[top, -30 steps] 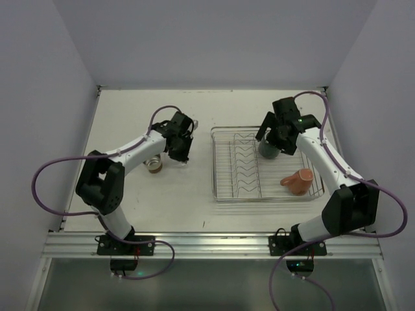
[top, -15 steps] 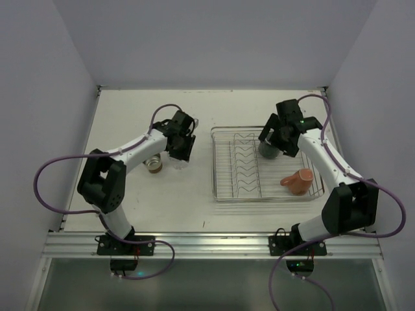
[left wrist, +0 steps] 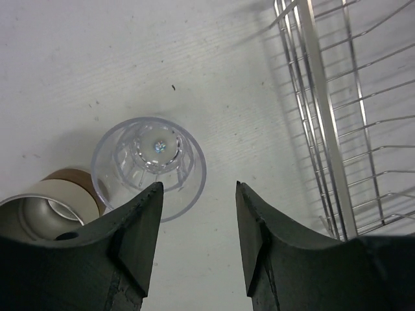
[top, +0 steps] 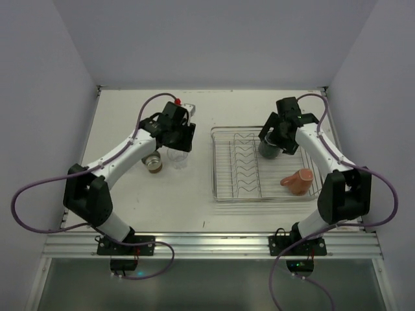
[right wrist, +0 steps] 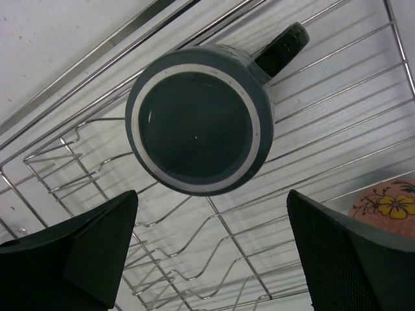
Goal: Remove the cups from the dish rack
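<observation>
A clear tumbler (left wrist: 149, 165) stands upright on the table, just ahead of my left gripper (left wrist: 198, 189), which is open with nothing between its fingers. From above, the left gripper (top: 177, 144) hovers over the tumbler (top: 177, 158), with a cream cup with a brown band (top: 154, 164) beside it. My right gripper (right wrist: 211, 194) is wide open above a dark grey handled mug (right wrist: 200, 120) that stands upside down in the dish rack (top: 227, 165). A salmon-pink cup (top: 297, 181) stands upside down in the rack's near right corner.
The cream cup (left wrist: 52, 207) stands against the tumbler's left side. The rack's wire edge (left wrist: 311, 97) runs close on the right of the left gripper. Zigzag dividers (right wrist: 259, 240) lie under the right gripper. The pink cup's flowered side (right wrist: 389, 204) shows at right.
My left gripper has opened, let go of the clear tumbler on the table and drawn up and back from it. The right gripper has shifted slightly over the mug.
</observation>
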`<state>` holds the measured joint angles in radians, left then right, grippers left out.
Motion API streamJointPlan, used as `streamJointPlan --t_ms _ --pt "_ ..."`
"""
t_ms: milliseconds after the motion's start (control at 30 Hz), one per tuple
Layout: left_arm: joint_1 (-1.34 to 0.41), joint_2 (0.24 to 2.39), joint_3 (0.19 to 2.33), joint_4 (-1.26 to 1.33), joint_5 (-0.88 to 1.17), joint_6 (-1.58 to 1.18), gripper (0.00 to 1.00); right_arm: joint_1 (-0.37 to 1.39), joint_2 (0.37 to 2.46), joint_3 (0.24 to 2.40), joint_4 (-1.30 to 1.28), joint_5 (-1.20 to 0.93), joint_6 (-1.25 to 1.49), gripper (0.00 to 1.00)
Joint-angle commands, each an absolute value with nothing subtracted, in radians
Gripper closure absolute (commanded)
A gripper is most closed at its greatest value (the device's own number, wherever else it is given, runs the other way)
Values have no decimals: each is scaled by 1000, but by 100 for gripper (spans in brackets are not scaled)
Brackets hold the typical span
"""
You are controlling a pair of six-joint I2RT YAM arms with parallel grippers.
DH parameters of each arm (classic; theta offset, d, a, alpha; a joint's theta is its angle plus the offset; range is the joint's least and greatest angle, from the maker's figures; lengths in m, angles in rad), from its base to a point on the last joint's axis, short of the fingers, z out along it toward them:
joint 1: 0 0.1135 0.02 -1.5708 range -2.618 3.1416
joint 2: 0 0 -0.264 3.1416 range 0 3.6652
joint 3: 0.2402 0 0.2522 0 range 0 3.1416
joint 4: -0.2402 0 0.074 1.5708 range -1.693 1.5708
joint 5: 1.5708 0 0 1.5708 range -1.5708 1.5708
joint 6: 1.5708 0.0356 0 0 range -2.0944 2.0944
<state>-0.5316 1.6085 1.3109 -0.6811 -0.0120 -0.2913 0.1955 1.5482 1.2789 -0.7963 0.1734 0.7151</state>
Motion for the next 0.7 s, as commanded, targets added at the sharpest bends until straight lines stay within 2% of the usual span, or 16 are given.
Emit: streamJointPlan --t_ms 0,667 --pt "-537 1531 1382 -701 -5 -264 47 184 1600 1354 -759 150 700 1" --pt "-535 1451 1382 -706 75 -236 46 152 1763 1468 -764 178 678 1"
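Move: The green mug stands upside down in the rack about 4 cm straight ahead of the right hand, its middle some 7 cm below; the pink mug lies roughly 8 cm back and 10 cm right of that hand, 8 cm down. From the left hand, the green mug is about 5 cm ahead, 28 cm right and 7 cm lower; the clear cup is level with it, 3 cm left, the metal cup 2 cm back, 11 cm left, both 9 cm below. The green mug's upturned base comes between the right hand's wide-open fingertips as that hand reaches forward about 4 cm and sinks 2 cm, the last of it while slowing; the fingers don't close. Meanwhile the empty left hand rises 6 cm, away from the clear cup, quickly and then nearly stopping, its half-open fingers tilting slightly less downward. ##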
